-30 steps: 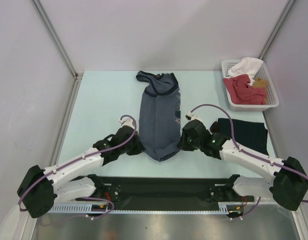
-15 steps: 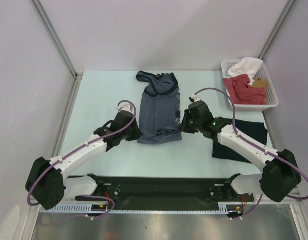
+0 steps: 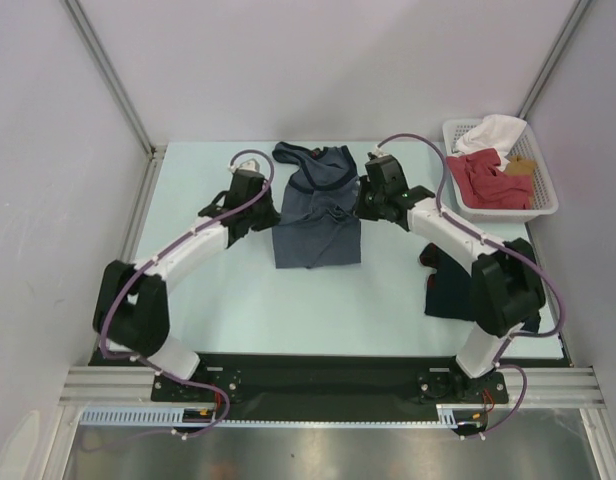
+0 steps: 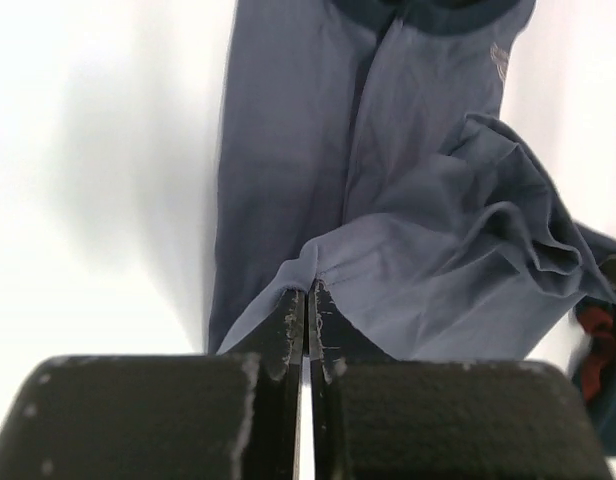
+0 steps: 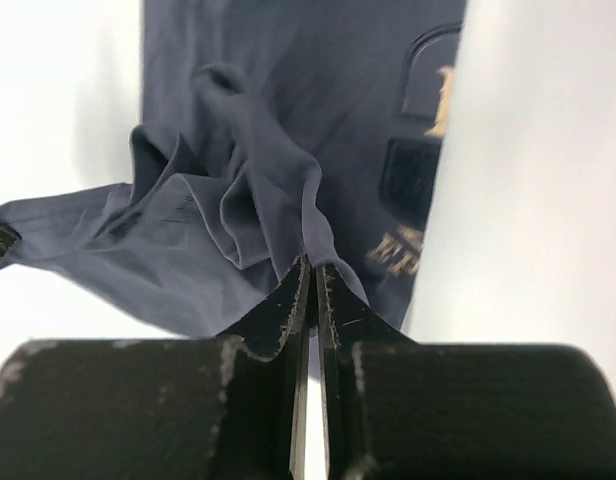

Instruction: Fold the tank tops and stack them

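Note:
The slate-blue tank top (image 3: 316, 235) lies mid-table, its lower half doubled back over the upper half. My left gripper (image 3: 269, 212) is shut on the left corner of the raised hem (image 4: 318, 262), with cloth pinched between the fingertips (image 4: 309, 290). On the other side my right gripper (image 3: 361, 208) is shut on the right corner (image 5: 312, 262), next to the printed lettering (image 5: 396, 246). The loose cloth (image 5: 213, 235) bunches between the two grips. The dark navy tank top (image 3: 450, 288) lies folded at the right, partly hidden behind my right arm.
A white basket (image 3: 549, 203) at the back right holds a red garment (image 3: 488, 180) and a white garment (image 3: 494, 131). Grey walls with metal posts close in the table on the left, back and right.
Both grippers have carried the slate-blue top's lower hem from the near side up toward its neckline, folding it roughly in half. The arms have stretched far out over the table.

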Tool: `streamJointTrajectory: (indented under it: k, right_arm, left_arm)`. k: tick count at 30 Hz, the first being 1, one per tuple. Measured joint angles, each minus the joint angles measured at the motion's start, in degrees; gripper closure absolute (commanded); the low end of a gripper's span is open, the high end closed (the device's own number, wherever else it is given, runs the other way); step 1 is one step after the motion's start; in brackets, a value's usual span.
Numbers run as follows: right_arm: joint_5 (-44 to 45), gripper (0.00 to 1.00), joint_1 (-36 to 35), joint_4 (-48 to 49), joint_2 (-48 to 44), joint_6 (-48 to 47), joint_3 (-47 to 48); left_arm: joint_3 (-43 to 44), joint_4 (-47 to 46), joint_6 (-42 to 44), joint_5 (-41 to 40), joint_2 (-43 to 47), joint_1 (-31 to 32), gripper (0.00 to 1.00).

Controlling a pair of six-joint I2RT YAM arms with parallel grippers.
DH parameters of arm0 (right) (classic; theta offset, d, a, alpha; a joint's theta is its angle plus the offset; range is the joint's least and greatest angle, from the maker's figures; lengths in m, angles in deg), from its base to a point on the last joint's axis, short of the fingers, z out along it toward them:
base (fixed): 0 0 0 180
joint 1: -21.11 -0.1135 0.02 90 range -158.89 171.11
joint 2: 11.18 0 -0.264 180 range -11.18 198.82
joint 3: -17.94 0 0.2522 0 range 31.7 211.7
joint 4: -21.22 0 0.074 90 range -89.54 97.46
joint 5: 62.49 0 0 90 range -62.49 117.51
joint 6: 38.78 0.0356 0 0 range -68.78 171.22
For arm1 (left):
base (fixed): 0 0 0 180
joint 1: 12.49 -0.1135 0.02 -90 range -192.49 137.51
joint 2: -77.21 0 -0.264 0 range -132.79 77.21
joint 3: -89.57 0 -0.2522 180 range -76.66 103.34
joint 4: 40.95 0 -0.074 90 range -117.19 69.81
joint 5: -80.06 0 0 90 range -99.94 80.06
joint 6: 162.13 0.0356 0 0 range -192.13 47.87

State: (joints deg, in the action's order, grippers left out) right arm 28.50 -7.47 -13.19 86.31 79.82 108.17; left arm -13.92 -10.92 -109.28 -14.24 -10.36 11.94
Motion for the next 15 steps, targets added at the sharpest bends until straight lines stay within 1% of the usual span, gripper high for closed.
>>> streamJointTrajectory:
  k: [3, 7, 10, 15]
  right_arm:
    - [-0.2, 0.92, 1.6, 0.0, 4.0, -0.3, 2.7]
    - [-0.4, 0.92, 3.3, -0.2, 8.1, -0.5, 6.1]
    - [-1.4, 0.92, 4.2, -0.2, 10.4, -0.9, 8.4]
    - [-2.9, 0.92, 5.4, 0.0, 12.9, -1.7, 10.8]
  left_arm:
    - [5.1, -0.9, 0.8, 0.8, -6.3, -0.7, 1.00]
    - [9.4, -1.3, 1.7, 2.2, -11.9, -1.0, 1.00]
    - [11.6, -1.3, 2.2, 3.0, -14.6, -1.7, 1.00]
    - [12.8, -1.5, 2.8, 4.6, -16.7, -3.6, 1.00]
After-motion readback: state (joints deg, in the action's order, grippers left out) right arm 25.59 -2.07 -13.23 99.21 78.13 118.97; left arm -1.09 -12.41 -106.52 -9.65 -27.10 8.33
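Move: From the left hand, still pinching the left corner of the lifted hem, the grey tank top's dark neckline lies about 10 cm ahead, 8 cm to the right and some 9 cm below. The bunched strap is roughly 16 cm ahead and 2 cm right. From the right hand, on the other corner, the neckline is about 9 cm ahead and 7 cm left; the laundry basket stands some 29 cm right and 10 cm ahead, the dark folded tops 26 cm right and 12 cm back. Carrying the hem on together over the body of the grey tank top, both arms reach some 6 cm forward towards the neckline and sink about 3 cm, quick at first, then slowing. The shut fingers keep their pinch on the two corners, and the wrists hardly turn. ##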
